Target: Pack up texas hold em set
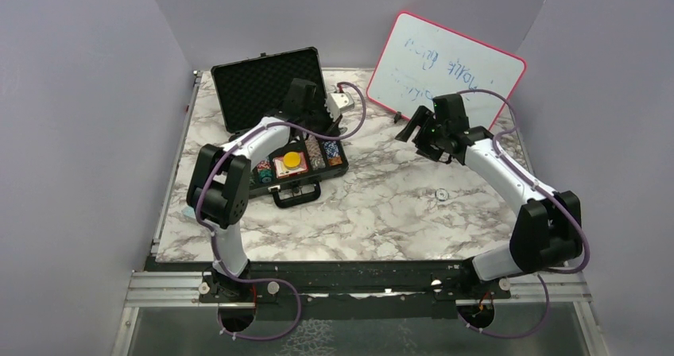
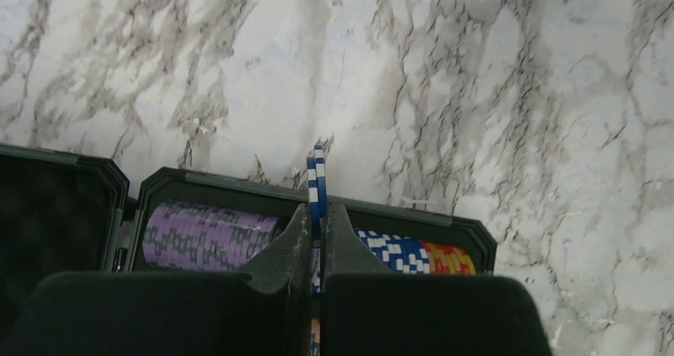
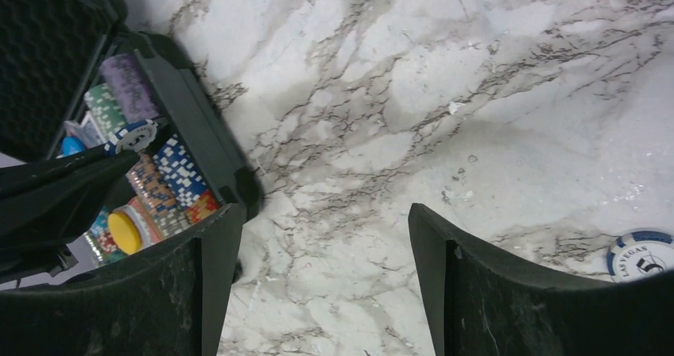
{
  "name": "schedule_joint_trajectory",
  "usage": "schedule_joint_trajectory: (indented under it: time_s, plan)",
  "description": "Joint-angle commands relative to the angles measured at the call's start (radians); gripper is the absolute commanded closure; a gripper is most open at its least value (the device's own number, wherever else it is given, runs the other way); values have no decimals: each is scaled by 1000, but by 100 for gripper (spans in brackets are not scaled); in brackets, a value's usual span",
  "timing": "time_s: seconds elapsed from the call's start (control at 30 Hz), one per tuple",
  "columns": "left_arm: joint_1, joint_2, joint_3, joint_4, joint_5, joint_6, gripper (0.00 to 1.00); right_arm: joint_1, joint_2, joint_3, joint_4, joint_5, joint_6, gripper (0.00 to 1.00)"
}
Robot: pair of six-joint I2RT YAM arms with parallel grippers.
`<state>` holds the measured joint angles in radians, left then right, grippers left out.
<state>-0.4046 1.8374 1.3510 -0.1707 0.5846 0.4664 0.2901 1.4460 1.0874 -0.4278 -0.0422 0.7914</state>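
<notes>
The black case (image 1: 270,86) lies open at the back left, its lid leaning up. Its tray (image 1: 338,168) holds rows of poker chips (image 1: 324,156) and a yellow button (image 1: 292,160). My left gripper (image 1: 327,128) hovers over the tray's right end, shut on two blue-and-white chips (image 2: 318,177) held on edge above the purple row (image 2: 207,233) and the blue row (image 2: 397,253). My right gripper (image 3: 324,213) is open over bare marble to the right of the case (image 3: 203,129), nothing between its fingers. A loose blue-and-white chip (image 3: 640,254) lies on the table beside its right finger.
A pink-framed whiteboard (image 1: 445,66) leans against the back wall behind the right arm. The loose chip (image 1: 441,193) lies mid-table toward the right. The case's handle (image 1: 296,195) points toward the near edge. Purple walls close in the table on three sides.
</notes>
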Motion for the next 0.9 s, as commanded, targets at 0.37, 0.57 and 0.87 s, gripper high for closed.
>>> schedule_joint_trajectory:
  time_s: [0.37,0.57,0.87]
  plan:
    - [10,92,107,-194,-160,153,100,-45,85,28,-55,-3,-43,22]
    - [12,98,105,-213,-189,160,97,-48,95,17,-53,-17,-36,23]
    - [10,108,130,-229,-214,137,63,-49,108,25,-60,-30,-31,23]
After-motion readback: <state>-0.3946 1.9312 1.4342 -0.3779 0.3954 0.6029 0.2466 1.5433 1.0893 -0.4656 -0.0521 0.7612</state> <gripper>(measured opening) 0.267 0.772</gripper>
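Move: The gap in the case's right-hand chip row lies about 4 cm left, 1 cm ahead and 6 cm below the left hand, which already holds two blue chips. The purple stack borders the gap some 4 cm farther out, and the blue stack about 4 cm nearer. From the empty right hand, the loose chip on the table lies roughly 12 cm back, 11 cm right and 11 cm down. The two blue chips are lowered by the left hand into the gap between the purple and blue stacks, about 5 cm down and 4 cm left, fastest at first, while the fingers tilt some 15 degrees steeper. Near the end the fingers part and begin to let go. The right hand, open throughout, sinks about 4 cm and drifts 2 cm right towards the loose chip. ##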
